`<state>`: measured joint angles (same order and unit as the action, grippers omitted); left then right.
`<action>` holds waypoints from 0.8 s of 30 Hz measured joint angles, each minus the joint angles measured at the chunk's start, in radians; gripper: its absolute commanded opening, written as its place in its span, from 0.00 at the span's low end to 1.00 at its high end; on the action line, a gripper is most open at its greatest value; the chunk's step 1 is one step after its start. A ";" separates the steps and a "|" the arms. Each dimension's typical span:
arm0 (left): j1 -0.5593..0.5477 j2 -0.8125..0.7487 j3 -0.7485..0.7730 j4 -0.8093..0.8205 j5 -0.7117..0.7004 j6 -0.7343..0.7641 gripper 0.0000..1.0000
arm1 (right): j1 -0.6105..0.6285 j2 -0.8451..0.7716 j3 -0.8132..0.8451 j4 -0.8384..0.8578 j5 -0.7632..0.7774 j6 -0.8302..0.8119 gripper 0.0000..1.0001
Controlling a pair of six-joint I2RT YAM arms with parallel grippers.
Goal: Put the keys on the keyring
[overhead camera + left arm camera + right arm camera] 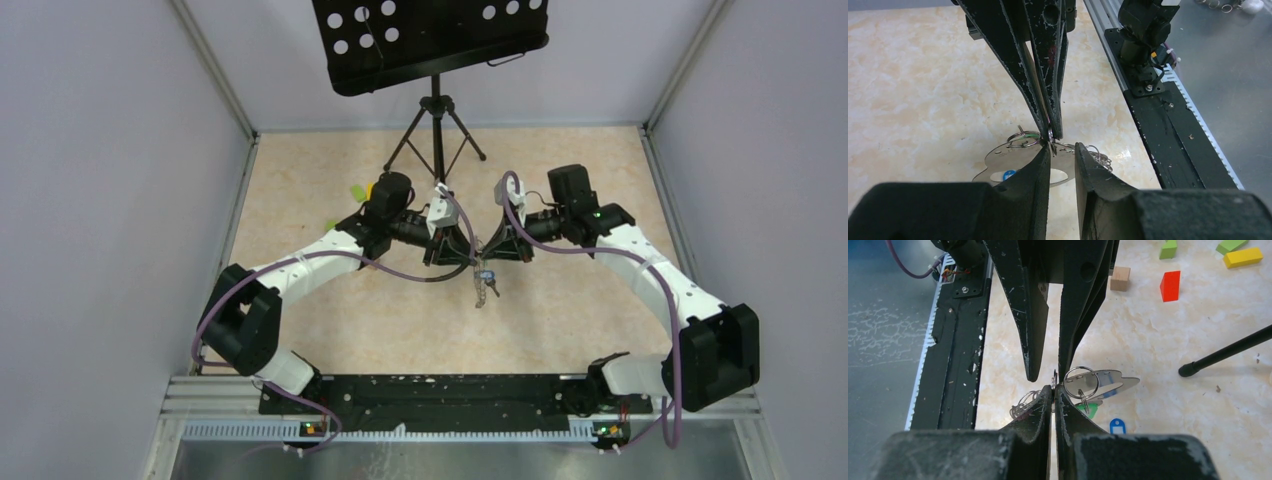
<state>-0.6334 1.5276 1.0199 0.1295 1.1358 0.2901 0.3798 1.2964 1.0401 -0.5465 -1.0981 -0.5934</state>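
My two grippers meet tip to tip above the middle of the table. My right gripper (1054, 390) (494, 250) is shut on the thin edge of a metal keyring (1054, 381). A larger split ring (1081, 382), a shiny flat metal plate (1113, 381), a green tag (1089, 409) and a bunch of small rings (1023, 402) hang from it. A blue tag (1117, 426) shows below, and in the left wrist view (1009, 175). The keys (485, 283) dangle under the grippers. My left gripper (1062, 150) (463, 250) is open, its fingertips on either side of the held ring.
A black music stand's tripod (435, 130) stands behind the grippers, with its legs well behind the keys. Red (1170, 286), yellow (1243, 257), green (1168, 249) and wooden (1120, 278) blocks lie on the table. The black base rail (1158, 125) runs along the near edge.
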 measured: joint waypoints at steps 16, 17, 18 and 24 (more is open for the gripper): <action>0.000 0.000 -0.011 0.057 -0.035 -0.066 0.02 | 0.000 0.000 -0.008 0.009 -0.013 0.004 0.00; 0.000 0.000 -0.011 0.060 -0.036 -0.075 0.00 | 0.000 0.000 -0.008 0.009 -0.013 0.004 0.00; 0.000 0.000 -0.011 0.061 -0.037 -0.081 0.00 | 0.000 0.000 -0.009 0.009 -0.012 0.004 0.00; 0.000 0.000 -0.016 0.069 -0.051 -0.090 0.00 | 0.000 0.000 -0.013 0.018 -0.005 0.004 0.00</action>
<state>-0.6338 1.5276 1.0035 0.1989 1.0843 0.1997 0.3798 1.2968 1.0275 -0.5289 -1.1034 -0.5892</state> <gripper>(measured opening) 0.004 0.007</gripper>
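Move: The right hand still grips the keyring, and the edge of its metal ring stands in its fingertips. From the left hand, which is partly open, that edge is about 1 cm ahead and 1 cm to the right, at fingertip height. The flat metal plate hangs some 4 cm ahead, 1 cm right and 3 cm down; the bunch of small rings is about 3 cm back, 1 cm right and 5 cm down. The blue-tagged key lies on the table, roughly 7 cm ahead, 3 cm right and 20 cm below. The left hand eases forward by just under 1 cm, turning about 5 degrees counter-clockwise, to bring the ring's edge between its partly open fingers, and meanwhile closes them fully to pinch the edge right at the right hand's fingertips. The right hand stays in place with its fingers shut, keeping its grip and presenting the ring. ##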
